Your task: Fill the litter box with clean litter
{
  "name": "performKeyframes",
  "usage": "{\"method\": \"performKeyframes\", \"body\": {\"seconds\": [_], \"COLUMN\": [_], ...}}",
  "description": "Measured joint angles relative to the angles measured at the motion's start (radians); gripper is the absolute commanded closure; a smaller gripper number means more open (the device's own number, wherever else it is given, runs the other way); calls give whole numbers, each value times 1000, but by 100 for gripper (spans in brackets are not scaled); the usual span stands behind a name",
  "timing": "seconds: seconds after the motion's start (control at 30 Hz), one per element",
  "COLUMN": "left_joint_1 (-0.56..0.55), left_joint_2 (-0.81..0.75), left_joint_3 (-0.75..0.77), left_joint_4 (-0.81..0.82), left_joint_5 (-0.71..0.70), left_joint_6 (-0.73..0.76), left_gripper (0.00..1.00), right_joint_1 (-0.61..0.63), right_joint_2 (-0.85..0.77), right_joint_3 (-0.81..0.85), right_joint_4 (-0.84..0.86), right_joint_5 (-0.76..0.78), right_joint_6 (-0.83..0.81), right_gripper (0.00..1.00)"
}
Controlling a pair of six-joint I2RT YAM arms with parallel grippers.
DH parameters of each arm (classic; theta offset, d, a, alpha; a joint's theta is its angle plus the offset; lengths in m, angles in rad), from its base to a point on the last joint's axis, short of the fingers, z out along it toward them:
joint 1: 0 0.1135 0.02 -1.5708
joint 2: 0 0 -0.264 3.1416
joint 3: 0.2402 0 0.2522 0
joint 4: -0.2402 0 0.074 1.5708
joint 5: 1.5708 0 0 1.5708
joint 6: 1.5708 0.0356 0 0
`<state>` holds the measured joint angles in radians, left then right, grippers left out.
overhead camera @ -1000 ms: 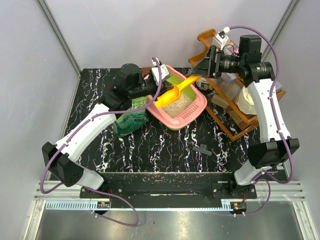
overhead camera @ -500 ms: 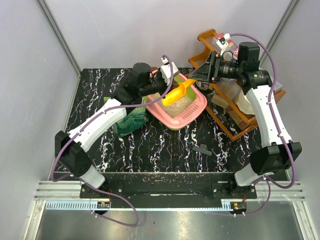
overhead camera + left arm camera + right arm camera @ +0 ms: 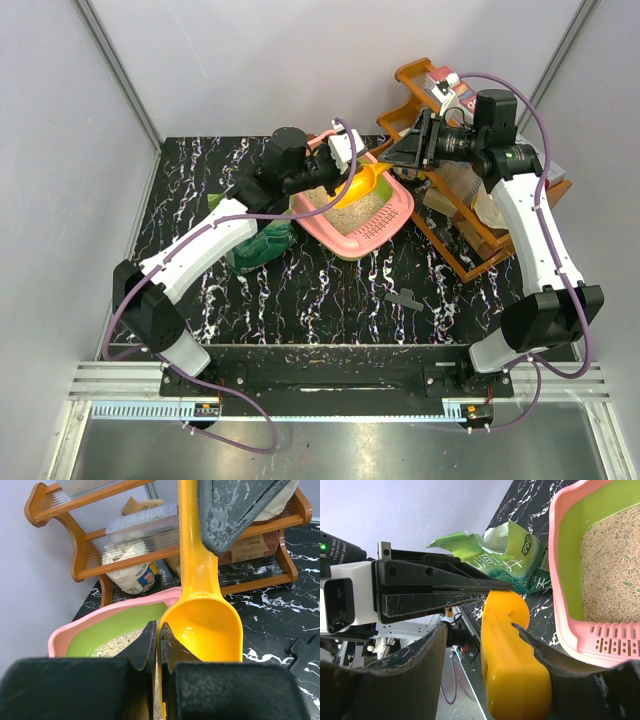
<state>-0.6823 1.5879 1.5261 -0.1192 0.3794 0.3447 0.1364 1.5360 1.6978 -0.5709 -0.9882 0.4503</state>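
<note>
The pink litter box (image 3: 385, 228) with lime-green inner walls sits at the table's back middle. Beige clean litter (image 3: 352, 207) covers its floor and also shows in the right wrist view (image 3: 610, 570). A yellow-orange scoop (image 3: 364, 181) hangs over the box's far side, its bowl (image 3: 210, 630) empty. My left gripper (image 3: 338, 172) is shut on the bowl's rim, its fingers (image 3: 150, 640) pinching the edge. My right gripper (image 3: 403, 152) is open around the scoop's handle (image 3: 515, 670). One finger (image 3: 580, 680) touches the handle and the other stands apart.
A green bag with white characters (image 3: 262, 240) stands open left of the box, under my left arm. The brown wooden rack (image 3: 470, 235) with packets fills the back right. A small black part (image 3: 404, 298) lies on the marbled table in front.
My left gripper moved slightly right and kept hold of the scoop's rim. The scoop shifted slightly toward the back right.
</note>
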Motion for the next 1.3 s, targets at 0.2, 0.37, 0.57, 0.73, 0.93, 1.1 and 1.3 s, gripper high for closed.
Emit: {"method": "performKeyframes", "body": {"seconds": [0.2, 0.37, 0.57, 0.73, 0.93, 1.1, 1.3], "left_joint_1": [-2, -3, -7, -9, -9, -2, 151], "left_joint_2": [0, 0, 0, 0, 0, -10, -174], "left_joint_3": [0, 0, 0, 0, 0, 20, 39], "left_joint_4": [0, 1, -8, -7, -10, -72, -292], "left_joint_5": [0, 0, 0, 1, 2, -3, -8], "left_joint_6": [31, 48, 53, 65, 74, 79, 63], "left_gripper": [100, 100, 100, 100, 58, 16, 7], "right_joint_1": [-1, -3, -3, -3, -3, -2, -1], "right_joint_2": [0, 0, 0, 0, 0, 19, 106], "right_joint_3": [-8, -13, -33, -34, -34, -2, 186], "right_joint_4": [2, -1, -2, -2, -2, -19, -137], "right_joint_5": [5, 10, 10, 16, 20, 27, 88], "right_joint_6": [-6, -16, -25, -31, -37, -71, -187], "right_gripper": [50, 53, 56, 63, 96, 100, 100]}}
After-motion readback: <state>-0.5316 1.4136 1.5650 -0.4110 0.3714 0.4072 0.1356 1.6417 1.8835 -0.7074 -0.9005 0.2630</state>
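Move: The scoop hangs between both hands, its middle about 4 cm to the left of the right hand, 3 cm back and some 2 cm lower, with the handle between the half-open fingers; the litter box's middle is roughly 11 cm left of that hand, 7 cm ahead and 26 cm below. From the left hand, which pinches the bowl's rim, the scoop's middle lies some 8 cm right, 2 cm ahead and about 1 cm higher, and the litter bag about 20 cm left, 4 cm back and 19 cm below. The right hand narrows its fingers onto the scoop's handle while sinking about 1.5 cm, with the left hand holding still and keeping its pinch on the bowl's rim until that grip has closed. The left fingers then open wide and let the bowl go, that hand pulling away left and slightly up by about 10 cm towards the litter bag, while the right hand carries the scoop some 3 cm forward, regains its height and dips its fingertips slightly. ##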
